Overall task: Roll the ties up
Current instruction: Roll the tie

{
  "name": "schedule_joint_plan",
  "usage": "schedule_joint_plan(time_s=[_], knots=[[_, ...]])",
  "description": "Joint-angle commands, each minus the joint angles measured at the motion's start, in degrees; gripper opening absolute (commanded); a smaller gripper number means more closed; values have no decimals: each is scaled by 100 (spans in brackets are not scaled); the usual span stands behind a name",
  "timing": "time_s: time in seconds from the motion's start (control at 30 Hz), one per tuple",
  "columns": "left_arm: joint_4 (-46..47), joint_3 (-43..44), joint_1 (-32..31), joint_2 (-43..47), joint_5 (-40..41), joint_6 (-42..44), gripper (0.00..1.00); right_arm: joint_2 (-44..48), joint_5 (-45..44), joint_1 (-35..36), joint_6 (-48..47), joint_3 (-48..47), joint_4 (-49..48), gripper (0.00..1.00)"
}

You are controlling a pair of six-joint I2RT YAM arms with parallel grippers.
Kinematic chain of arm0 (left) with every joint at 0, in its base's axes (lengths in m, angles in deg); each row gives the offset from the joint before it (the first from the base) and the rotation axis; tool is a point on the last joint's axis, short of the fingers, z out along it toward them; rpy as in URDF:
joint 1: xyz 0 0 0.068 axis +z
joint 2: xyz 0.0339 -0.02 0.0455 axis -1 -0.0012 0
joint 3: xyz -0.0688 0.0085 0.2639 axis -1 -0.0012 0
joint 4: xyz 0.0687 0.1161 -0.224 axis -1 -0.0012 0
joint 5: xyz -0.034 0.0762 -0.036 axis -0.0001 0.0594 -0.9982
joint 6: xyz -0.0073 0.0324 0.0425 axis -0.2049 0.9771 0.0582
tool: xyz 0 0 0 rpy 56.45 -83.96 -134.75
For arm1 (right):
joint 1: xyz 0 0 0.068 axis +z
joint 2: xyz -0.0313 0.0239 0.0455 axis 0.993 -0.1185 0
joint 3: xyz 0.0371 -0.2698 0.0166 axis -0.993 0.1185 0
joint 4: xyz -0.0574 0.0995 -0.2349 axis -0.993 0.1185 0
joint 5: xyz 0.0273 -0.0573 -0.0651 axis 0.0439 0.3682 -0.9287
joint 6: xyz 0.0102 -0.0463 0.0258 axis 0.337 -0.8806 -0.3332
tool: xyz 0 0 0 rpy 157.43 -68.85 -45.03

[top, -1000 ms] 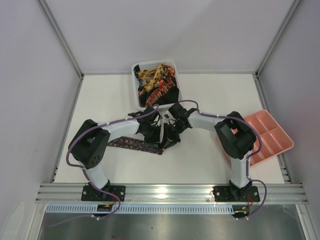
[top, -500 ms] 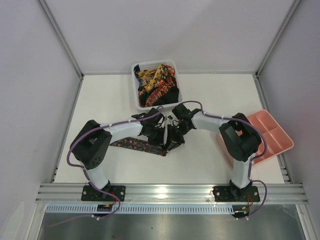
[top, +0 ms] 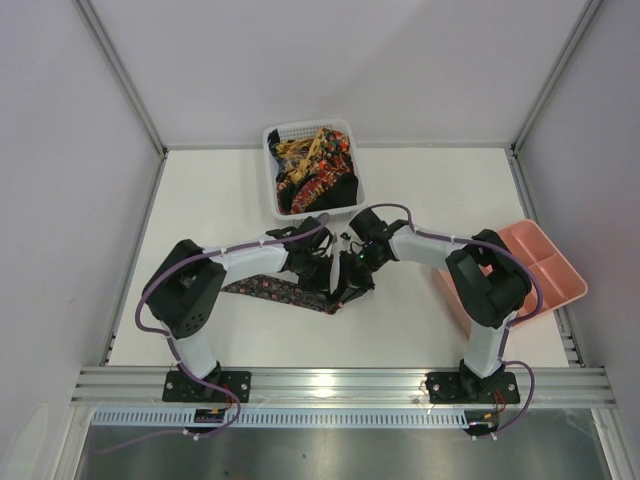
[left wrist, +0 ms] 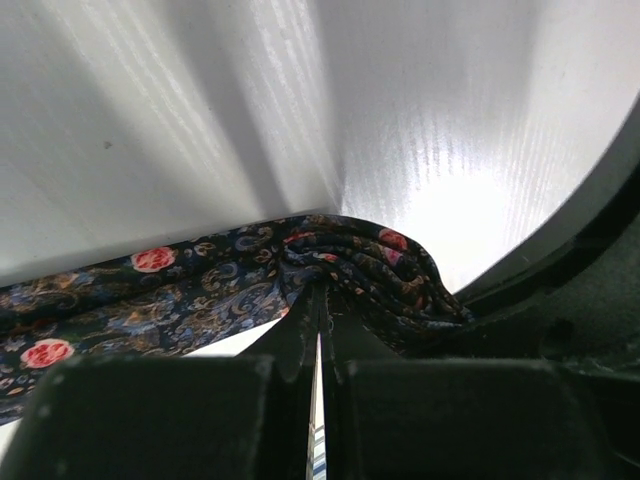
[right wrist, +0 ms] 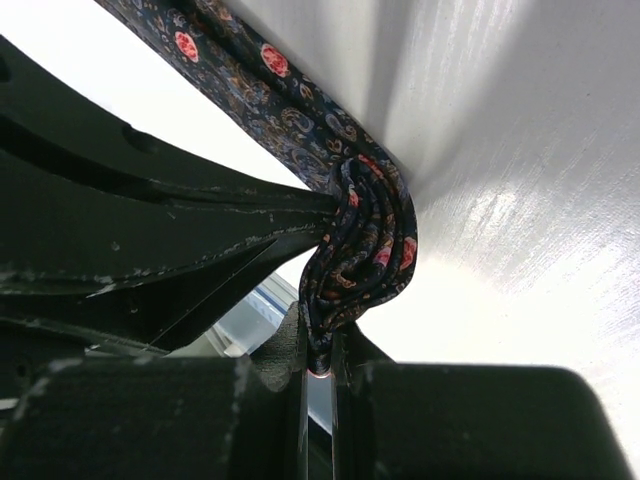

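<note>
One of the ties (top: 268, 291), dark with red and gold paisley, lies flat on the white table, its right end gathered into a small roll (right wrist: 368, 243). Both grippers meet at that roll. My left gripper (top: 322, 272) is shut, its tips (left wrist: 322, 305) pinching the fabric where the flat strip (left wrist: 150, 295) joins the folds. My right gripper (top: 349, 277) is shut on the lower edge of the roll (right wrist: 322, 350), which bulges above its fingers. More ties (top: 315, 165) with red, orange and yellow patterns fill the basket.
A white mesh basket (top: 272, 140) stands at the back centre, just behind the grippers. A pink compartment tray (top: 545, 265) lies at the right edge beside the right arm's elbow. White walls enclose the table on three sides.
Both grippers, still gripping the roll, have shifted a little toward the near-right. The right arm's elbow has swung outward toward the tray. The flat strip has been drawn a little to the right with them.
</note>
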State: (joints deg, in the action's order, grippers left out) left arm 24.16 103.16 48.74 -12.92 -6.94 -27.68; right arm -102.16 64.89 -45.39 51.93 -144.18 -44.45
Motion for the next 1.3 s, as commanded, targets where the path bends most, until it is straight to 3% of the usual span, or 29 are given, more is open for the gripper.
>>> schedule_joint_plan(time_s=[0.0, 0.53, 0.77, 1.27], knots=[[-169, 156, -47, -37, 506, 83, 0, 108, 307, 87, 21, -437, -206, 0], [-266, 200, -56, -63, 683, 197, 1, -955, 176, 324, 179, -1097, -119, 0], [-372, 209, -47, -116, 833, 250, 0, -1395, -26, 430, 91, -1545, 355, 0], [129, -511, -47, 446, 1166, 127, 1, -1729, -307, 658, 47, -1695, 567, 0]])
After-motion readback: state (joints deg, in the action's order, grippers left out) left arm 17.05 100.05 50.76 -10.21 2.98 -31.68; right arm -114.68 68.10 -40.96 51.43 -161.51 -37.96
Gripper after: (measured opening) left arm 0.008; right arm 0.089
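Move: The tie's rolled end sits about 3 cm right of the left hand's shut fingertips, level with them and 1 cm lower. It is already in the right hand's grip, its middle roughly 2 cm left, 1 cm ahead and 2 cm below that hand. The flat stretch's middle lies some 14 cm left, 3 cm ahead and 2 cm below the left hand; from the right hand, about 17 cm left, 3 cm ahead and 4 cm down. The white basket stands 30 cm ahead of the left hand, 2 cm left, at its height. Leftward together, both hands travel about 5 cm along the tie. The right hand keeps its pinch on the roll, first lifting and reaching forward 1.5 cm or so, then sinking again as it carries the roll on towards the flat stretch. The left hand, fingers still shut and touching the tie at the roll's edge, dips 1.5 cm, steepens by roughly 10 degrees and turns a little counter-clockwise. ##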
